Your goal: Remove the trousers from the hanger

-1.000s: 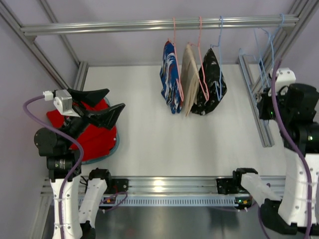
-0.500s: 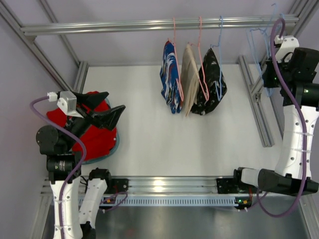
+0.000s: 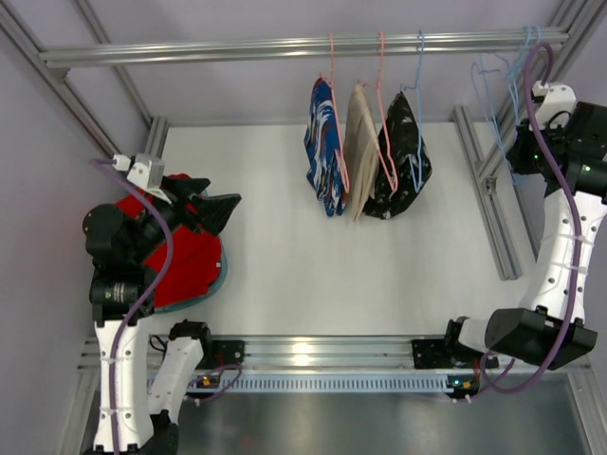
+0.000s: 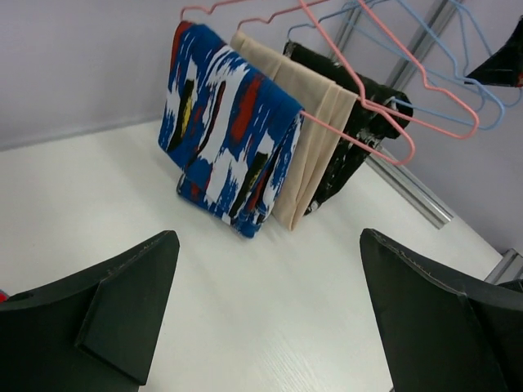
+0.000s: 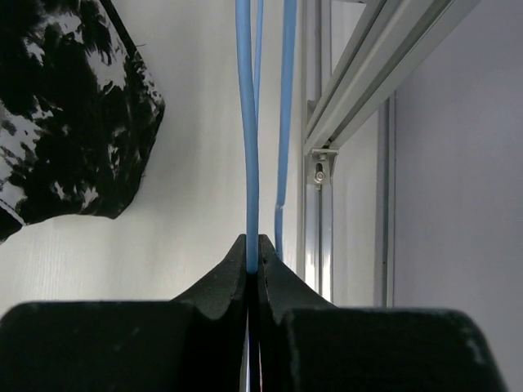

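Bright red trousers (image 3: 190, 261) lie heaped in a shallow teal basket (image 3: 180, 305) at the left of the table. My left gripper (image 3: 204, 197) hovers over their far edge, open and empty; in the left wrist view its fingers (image 4: 122, 302) stand wide apart above bare table. At the far right my right gripper (image 5: 252, 245) is shut on the wire of an empty blue hanger (image 5: 248, 122). In the top view that gripper (image 3: 520, 142) sits just below the rail's right end, by the blue hangers (image 3: 498, 71).
Three garments hang on hangers from the back rail (image 3: 285, 45): a blue patterned one (image 3: 325, 147), a beige one (image 3: 359, 142) and a black-and-white one (image 3: 403, 156). An aluminium frame bar (image 3: 488, 199) runs along the right side, close to my right arm.
My right arm has swung up and back with the blue hanger wire, from beside the frame bar to near the rail's right end. My left gripper has shifted slightly back, still open.
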`<state>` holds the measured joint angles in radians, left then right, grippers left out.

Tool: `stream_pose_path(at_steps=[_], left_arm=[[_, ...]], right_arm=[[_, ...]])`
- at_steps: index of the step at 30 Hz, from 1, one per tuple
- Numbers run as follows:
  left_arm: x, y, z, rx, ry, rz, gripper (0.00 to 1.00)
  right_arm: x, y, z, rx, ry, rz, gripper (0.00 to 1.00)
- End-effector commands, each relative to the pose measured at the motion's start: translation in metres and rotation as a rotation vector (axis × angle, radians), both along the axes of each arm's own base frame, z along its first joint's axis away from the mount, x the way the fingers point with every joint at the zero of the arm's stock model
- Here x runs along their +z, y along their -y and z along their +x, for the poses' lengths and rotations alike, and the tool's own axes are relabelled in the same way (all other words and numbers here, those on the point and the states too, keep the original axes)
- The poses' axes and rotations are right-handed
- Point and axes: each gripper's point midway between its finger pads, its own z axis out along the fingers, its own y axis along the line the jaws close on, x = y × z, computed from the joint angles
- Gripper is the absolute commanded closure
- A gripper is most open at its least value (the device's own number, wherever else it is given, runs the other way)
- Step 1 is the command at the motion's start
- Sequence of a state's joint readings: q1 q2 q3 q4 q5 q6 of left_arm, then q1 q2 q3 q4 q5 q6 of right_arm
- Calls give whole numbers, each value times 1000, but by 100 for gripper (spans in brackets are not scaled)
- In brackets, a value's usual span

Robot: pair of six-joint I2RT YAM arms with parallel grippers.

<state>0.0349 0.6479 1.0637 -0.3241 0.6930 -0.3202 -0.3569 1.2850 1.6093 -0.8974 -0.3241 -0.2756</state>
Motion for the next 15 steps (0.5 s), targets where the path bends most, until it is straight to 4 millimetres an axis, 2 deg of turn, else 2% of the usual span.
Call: stream_pose_path(at_steps=[1,3,4,6,7,9,10,12,13,15], left_arm=[[-10,-6,12,30,-97,36,1],[-20,-8,16,37,-166,59,1],[-23,-9,18,41,-186,64,1],[-31,-9,19,37,-222,78,1],[-35,-9,17,28,-240,89,1],[-44,-9,19,22,-265,101,2],[-51,-9,21,23,-286,103,2],[-59,-11,23,24,-308,119,2],[-68,-12,25,29,-345,129,2],[-80,-18,28,56,-385,158,2]], right_arm=[[6,8,6,23,32,-18,100],[5,8,5,25,33,-22,99],[6,9,3,22,35,-23,93],[13,5,-4,28,50,-27,75],[15,3,-8,34,56,-27,52],[25,-4,-20,45,78,-30,36],[28,-6,-25,45,86,-32,24],[40,-12,-40,39,117,-46,14],[44,-13,-46,35,130,-53,5],[54,-19,-65,28,151,-69,0]])
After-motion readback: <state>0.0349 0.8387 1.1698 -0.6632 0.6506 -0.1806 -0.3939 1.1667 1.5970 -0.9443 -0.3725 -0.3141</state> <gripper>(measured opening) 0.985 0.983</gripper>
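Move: The right hand grips the near side of the emptied blue hanger; the hanger's rail spot lies about 12 cm ahead of the hand, 16 cm above it and level sideways, with the black patterned trousers some 11 cm ahead, 20 cm left and 6 cm below. The blue patterned trousers hang roughly 20 cm ahead of the left hand, 20 cm to its right and 12 cm below; from the right hand they are about 11 cm ahead, 36 cm left and 7 cm below. The beige trousers hang 7 cm to the right of them. Opening wide after a near standstill, the right fingers let go of the blue hanger at the rail's right end, and the hand draws back about 3.5 cm, lifting some 2.5 cm. Meanwhile the empty, wide-open left hand sinks about 6.5 cm and edges forward towards the blue patterned trousers, tipping its fingers down some 20 degrees. ##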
